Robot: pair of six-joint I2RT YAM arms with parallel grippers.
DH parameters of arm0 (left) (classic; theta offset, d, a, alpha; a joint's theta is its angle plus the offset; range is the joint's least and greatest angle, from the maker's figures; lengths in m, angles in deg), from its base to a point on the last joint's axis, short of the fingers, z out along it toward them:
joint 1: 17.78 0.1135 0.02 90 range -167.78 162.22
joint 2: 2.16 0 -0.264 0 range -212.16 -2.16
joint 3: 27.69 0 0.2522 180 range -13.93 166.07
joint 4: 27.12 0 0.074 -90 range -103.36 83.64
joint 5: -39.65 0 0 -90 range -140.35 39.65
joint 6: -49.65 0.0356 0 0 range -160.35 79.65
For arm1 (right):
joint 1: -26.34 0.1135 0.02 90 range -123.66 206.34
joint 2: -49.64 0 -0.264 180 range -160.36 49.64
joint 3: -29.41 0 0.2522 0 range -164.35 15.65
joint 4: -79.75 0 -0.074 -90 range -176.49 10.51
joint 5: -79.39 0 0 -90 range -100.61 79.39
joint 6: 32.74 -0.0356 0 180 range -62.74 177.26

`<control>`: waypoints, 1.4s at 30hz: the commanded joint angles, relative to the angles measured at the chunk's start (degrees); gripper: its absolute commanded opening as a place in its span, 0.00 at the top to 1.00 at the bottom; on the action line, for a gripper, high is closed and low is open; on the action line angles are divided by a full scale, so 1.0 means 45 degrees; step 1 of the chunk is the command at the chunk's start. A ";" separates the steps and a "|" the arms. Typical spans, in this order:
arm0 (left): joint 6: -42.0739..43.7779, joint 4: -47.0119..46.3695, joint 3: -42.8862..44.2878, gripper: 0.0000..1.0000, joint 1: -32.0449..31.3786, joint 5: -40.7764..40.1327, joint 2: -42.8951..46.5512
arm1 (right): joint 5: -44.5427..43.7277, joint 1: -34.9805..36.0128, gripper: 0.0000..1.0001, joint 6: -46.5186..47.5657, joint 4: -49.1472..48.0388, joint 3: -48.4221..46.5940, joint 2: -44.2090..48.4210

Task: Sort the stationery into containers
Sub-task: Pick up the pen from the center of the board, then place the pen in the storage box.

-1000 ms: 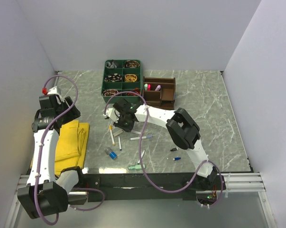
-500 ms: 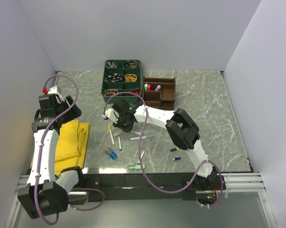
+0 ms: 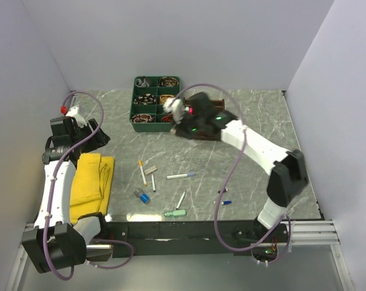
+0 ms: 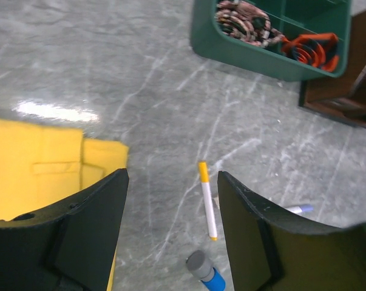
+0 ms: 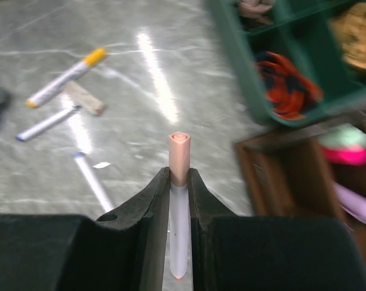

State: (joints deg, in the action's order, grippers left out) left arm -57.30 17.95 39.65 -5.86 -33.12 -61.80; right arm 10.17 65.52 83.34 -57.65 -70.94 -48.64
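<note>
My right gripper (image 5: 179,180) is shut on a white marker with a peach cap (image 5: 178,159), which stands up between the jaws. From above, that gripper (image 3: 178,115) hovers at the left edge of the dark brown organiser (image 5: 280,182), between it and the green tray. Loose stationery lies mid-table: a yellow-capped pen (image 3: 142,173), a blue-tipped pen (image 3: 181,176), a blue cap (image 3: 143,196), a white pen (image 3: 180,200) and a mint-green marker (image 3: 175,213). My left gripper (image 4: 170,182) is open and empty above the table by the far edge of the yellow cloth.
A green tray (image 3: 156,99) with several compartments of hair ties stands left of the organiser. A yellow cloth (image 3: 91,179) lies at the left, under my left arm. Pink and lilac items (image 5: 346,154) sit in the organiser. Two tiny bits (image 3: 223,196) lie at the right.
My right arm has lifted from the loose pens and swung back to the organiser with the peach-capped marker in its jaws. The left gripper shifted only slightly.
</note>
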 commanded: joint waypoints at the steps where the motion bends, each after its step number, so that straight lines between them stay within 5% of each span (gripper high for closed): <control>1: 0.0563 -0.0708 0.0495 0.34 -0.0013 0.1736 -0.0321 | 0.2159 -0.1302 1.00 0.0901 -0.2500 0.1565 0.0921; 6: 0.0953 -0.0571 0.0651 0.35 -0.0208 0.1912 -0.0497 | 0.3526 -0.2807 1.00 0.0980 -0.4276 0.1642 0.0513; 23: 0.1950 -0.0160 0.1569 0.38 -0.0364 0.1405 -0.1981 | 0.5285 -0.3900 1.00 0.2524 -0.8281 0.1820 -0.1968; 37: 0.2029 -0.0337 0.1960 0.38 -0.0345 0.1366 -0.2724 | 0.5247 -0.4253 1.00 0.3051 -0.7953 0.0883 -0.3374; 42: 0.2107 -0.0298 0.1960 0.38 -0.0345 0.1346 -0.2646 | 0.4856 -0.4273 0.93 0.3109 -0.7777 0.0882 -0.3492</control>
State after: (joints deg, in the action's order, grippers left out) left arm -48.93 17.69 46.18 -7.28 -26.87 -74.39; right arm 32.53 46.66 96.09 -91.53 -64.84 -64.32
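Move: The pen is already pinched in the right hand, about 18 cm above the table. The wooden organizer lies ahead of that hand by some 16 cm, 9 cm to its right and 14 cm below; the green tray's middle is about 26 cm ahead, 10 cm left, and the blue-capped marker 10 cm back and 1 cm right, both near the table. From the left hand, the organizer is roughly 18 cm ahead and 41 cm right, 14 cm below. The pen, still gripped, travels with the right hand towards the wooden organizer: about 14 cm forward, slanting 5 cm right early on, then sinking some 6 cm over its near-left compartment, while the wrist flattens the left-pointing fingers by roughly 15 degrees. The left hand, open and empty, eases a little forward and turns slightly clockwise. ##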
